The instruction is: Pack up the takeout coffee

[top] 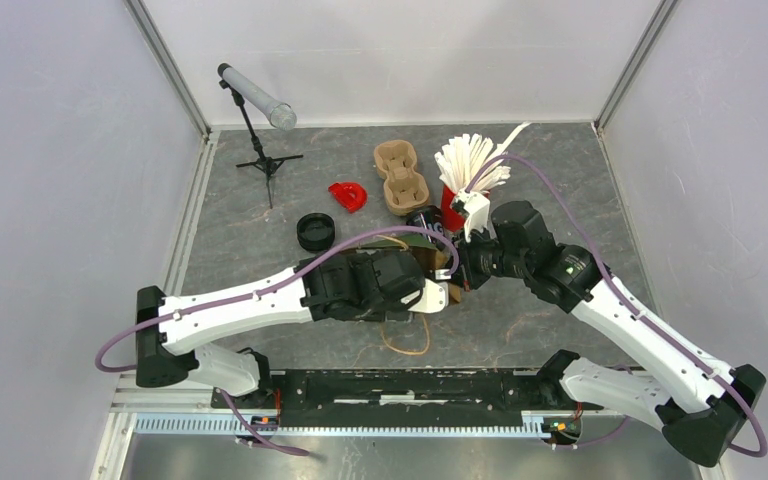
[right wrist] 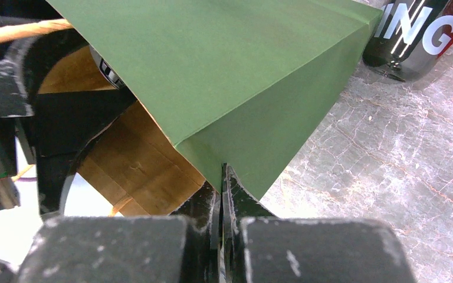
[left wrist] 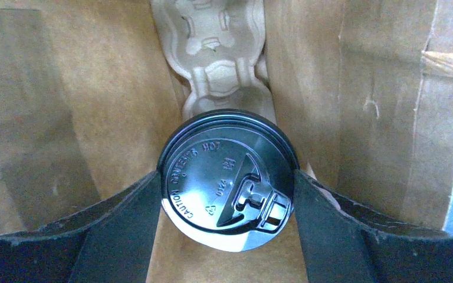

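In the left wrist view I look down into the brown inside of the paper bag (left wrist: 94,106). My left gripper (left wrist: 227,177) is shut on the takeout coffee cup, one finger against each side of its black lid (left wrist: 212,153). Beyond the cup, a moulded cup carrier (left wrist: 224,53) lies in the bag. The bag is green outside (right wrist: 212,71). My right gripper (right wrist: 221,177) is shut on a corner of the bag's mouth. From above, both grippers meet at the bag (top: 447,292), which the arms mostly hide.
A second cup carrier (top: 400,175) lies at the back. A red cup of white sticks (top: 470,165) stands right of it. A black can (right wrist: 413,35) stands close to the bag. A loose black lid (top: 315,232), a red piece (top: 348,195) and a microphone stand (top: 260,150) are at the left.
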`<control>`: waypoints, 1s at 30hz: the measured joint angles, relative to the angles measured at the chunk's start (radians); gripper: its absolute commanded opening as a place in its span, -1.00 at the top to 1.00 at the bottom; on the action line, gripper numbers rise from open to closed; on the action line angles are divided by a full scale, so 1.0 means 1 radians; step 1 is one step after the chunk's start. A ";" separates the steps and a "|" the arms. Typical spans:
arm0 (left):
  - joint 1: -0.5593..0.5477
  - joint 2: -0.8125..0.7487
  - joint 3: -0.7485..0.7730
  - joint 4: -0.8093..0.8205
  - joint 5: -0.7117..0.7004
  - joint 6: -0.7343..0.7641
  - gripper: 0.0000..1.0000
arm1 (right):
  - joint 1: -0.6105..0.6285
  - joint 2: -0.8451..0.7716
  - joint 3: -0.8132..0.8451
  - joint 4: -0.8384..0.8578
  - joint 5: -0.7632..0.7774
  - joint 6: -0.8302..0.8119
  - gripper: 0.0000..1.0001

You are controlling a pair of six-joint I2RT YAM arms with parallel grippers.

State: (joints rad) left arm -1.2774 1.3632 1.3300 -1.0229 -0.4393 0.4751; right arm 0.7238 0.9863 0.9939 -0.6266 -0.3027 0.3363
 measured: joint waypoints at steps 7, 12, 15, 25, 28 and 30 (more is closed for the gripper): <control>0.003 0.005 -0.090 0.019 0.001 0.000 0.36 | 0.000 0.000 0.001 0.000 0.000 0.006 1.00; 0.006 0.030 -0.097 0.037 0.005 0.000 0.37 | 0.000 -0.004 0.001 0.000 0.000 0.006 1.00; 0.006 0.040 -0.102 0.058 0.005 0.000 0.37 | 0.000 -0.004 0.001 -0.001 0.000 0.006 1.00; 0.014 0.065 -0.129 0.098 0.005 0.000 0.38 | 0.000 -0.004 0.001 -0.004 0.000 0.006 1.00; 0.020 0.065 -0.132 0.098 0.005 0.000 0.38 | 0.000 -0.003 0.001 -0.004 0.000 0.006 1.00; 0.023 0.065 -0.136 0.098 0.005 0.000 0.38 | 0.000 -0.004 0.001 -0.004 0.000 0.006 1.00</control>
State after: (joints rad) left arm -1.2545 1.4281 1.1938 -0.9253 -0.4339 0.4751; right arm 0.7238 0.9825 0.9947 -0.6304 -0.3031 0.3424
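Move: Inside the paper bag, the carrier's nearer well, where the left hand's cup is headed, lies roughly 4 cm ahead, 4 cm right and 11 cm below that hand. The bag rim held by the right fingers is about 9 cm right of the left hand, level with it fore and aft; the other cup, outside, is some 12 cm ahead, 4 cm right and 15 cm lower. From the right hand, the well is about 4 cm ahead, 5 cm left and 13 cm below. Lowering the lidded cup deeper into the bag, the left hand sinks about 5.5 cm towards the carrier, quickly at first and then easing off. It sways a centimetre left and back on the way and rolls some 5 degrees, left side rising, with the fingers keeping their grip around the cup. The right hand stays in place, shut fingertips still pinching the bag's rim. ##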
